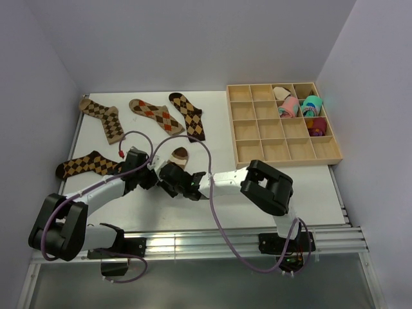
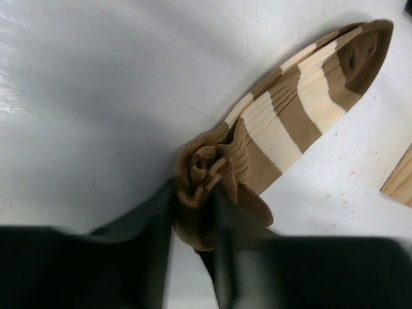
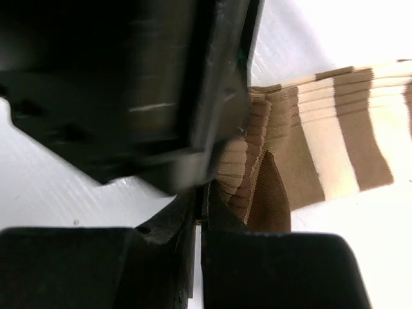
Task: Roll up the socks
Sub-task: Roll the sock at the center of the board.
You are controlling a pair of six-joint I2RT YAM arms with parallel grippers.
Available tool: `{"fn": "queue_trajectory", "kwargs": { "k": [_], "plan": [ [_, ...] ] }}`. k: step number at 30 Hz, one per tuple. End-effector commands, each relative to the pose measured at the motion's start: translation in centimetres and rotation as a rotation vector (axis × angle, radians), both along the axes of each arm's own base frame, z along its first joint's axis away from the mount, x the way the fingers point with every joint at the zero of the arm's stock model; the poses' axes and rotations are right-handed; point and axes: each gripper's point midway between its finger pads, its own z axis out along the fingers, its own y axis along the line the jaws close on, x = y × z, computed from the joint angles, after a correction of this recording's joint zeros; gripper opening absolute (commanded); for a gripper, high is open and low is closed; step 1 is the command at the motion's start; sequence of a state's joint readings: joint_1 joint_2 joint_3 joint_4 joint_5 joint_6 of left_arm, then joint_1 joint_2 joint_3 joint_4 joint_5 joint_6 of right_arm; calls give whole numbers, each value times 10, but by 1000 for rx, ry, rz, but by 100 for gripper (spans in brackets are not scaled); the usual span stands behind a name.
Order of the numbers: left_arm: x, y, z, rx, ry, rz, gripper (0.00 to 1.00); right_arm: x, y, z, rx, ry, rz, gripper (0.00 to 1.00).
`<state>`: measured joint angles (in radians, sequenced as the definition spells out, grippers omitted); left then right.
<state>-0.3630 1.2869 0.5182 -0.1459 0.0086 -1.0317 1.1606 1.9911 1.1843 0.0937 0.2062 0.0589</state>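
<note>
The striped sock [image 1: 180, 155] lies mid-table, its toe end flat and its near end rolled into a small bundle. My left gripper [image 1: 153, 175] meets it there. In the left wrist view both of that gripper's [image 2: 195, 196] fingers are loose at the brown roll, with the striped sock's [image 2: 290, 122] length running off to the upper right. My right gripper [image 1: 167, 174] comes in from the right. In the right wrist view its [image 3: 205, 188] jaws are together, nipping the cuff edge of the striped sock [image 3: 335, 148]. Argyle socks [image 1: 96, 114] [image 1: 156, 116] [image 1: 188, 114] lie flat at the back, and another one [image 1: 87, 165] at the left.
A wooden compartment tray [image 1: 283, 149] stands at the back right, holding pink and teal rolled bundles [image 1: 291, 106] in its far right cells. The two gripper heads are crowded together; the left gripper's black body [image 3: 161, 84] fills the upper left of the right wrist view.
</note>
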Motion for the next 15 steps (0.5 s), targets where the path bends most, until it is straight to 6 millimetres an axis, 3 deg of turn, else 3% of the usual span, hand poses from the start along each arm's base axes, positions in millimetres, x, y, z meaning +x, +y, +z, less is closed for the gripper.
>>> {"fn": "queue_trajectory", "kwargs": {
  "k": [1,4,8,15],
  "plan": [
    [-15,-2,3,3,47,-45,41,-27,-85,-84,-261,306,-15,0],
    [-6,3,13,3,11,-30,58,-32,-81,-73,-205,402,47,0],
    [7,13,20,13,-14,-9,68,-42,-79,-61,-150,521,116,0],
    [21,16,31,-26,-79,2,71,-44,-67,-35,-31,694,185,0]
  ]
}}
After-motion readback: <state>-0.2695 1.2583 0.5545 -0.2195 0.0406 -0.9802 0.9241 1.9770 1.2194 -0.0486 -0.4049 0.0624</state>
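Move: The rolled-up end of the striped sock lies at the left hand's fingertips, roughly 1 cm ahead, 1 cm to its right and 1 cm lower. From the right hand, shut on it, the roll's middle is about 1 cm ahead and 1 cm left. The sock's brown toe stretches away to some 11 cm ahead and 10 cm right of the left hand; a diamond sock lies about 24 cm left of that hand and 7 cm farther out. Leftward and slightly up, the left hand backs off the roll by about 2 cm while its fingers, only partly parted, spread wide. The right hand keeps its pinch on the roll and draws it some 2 cm to the right, the wrist turning counter-clockwise and steepening by roughly 25 degrees, so that its fingers swing from forward-left to almost straight left. ##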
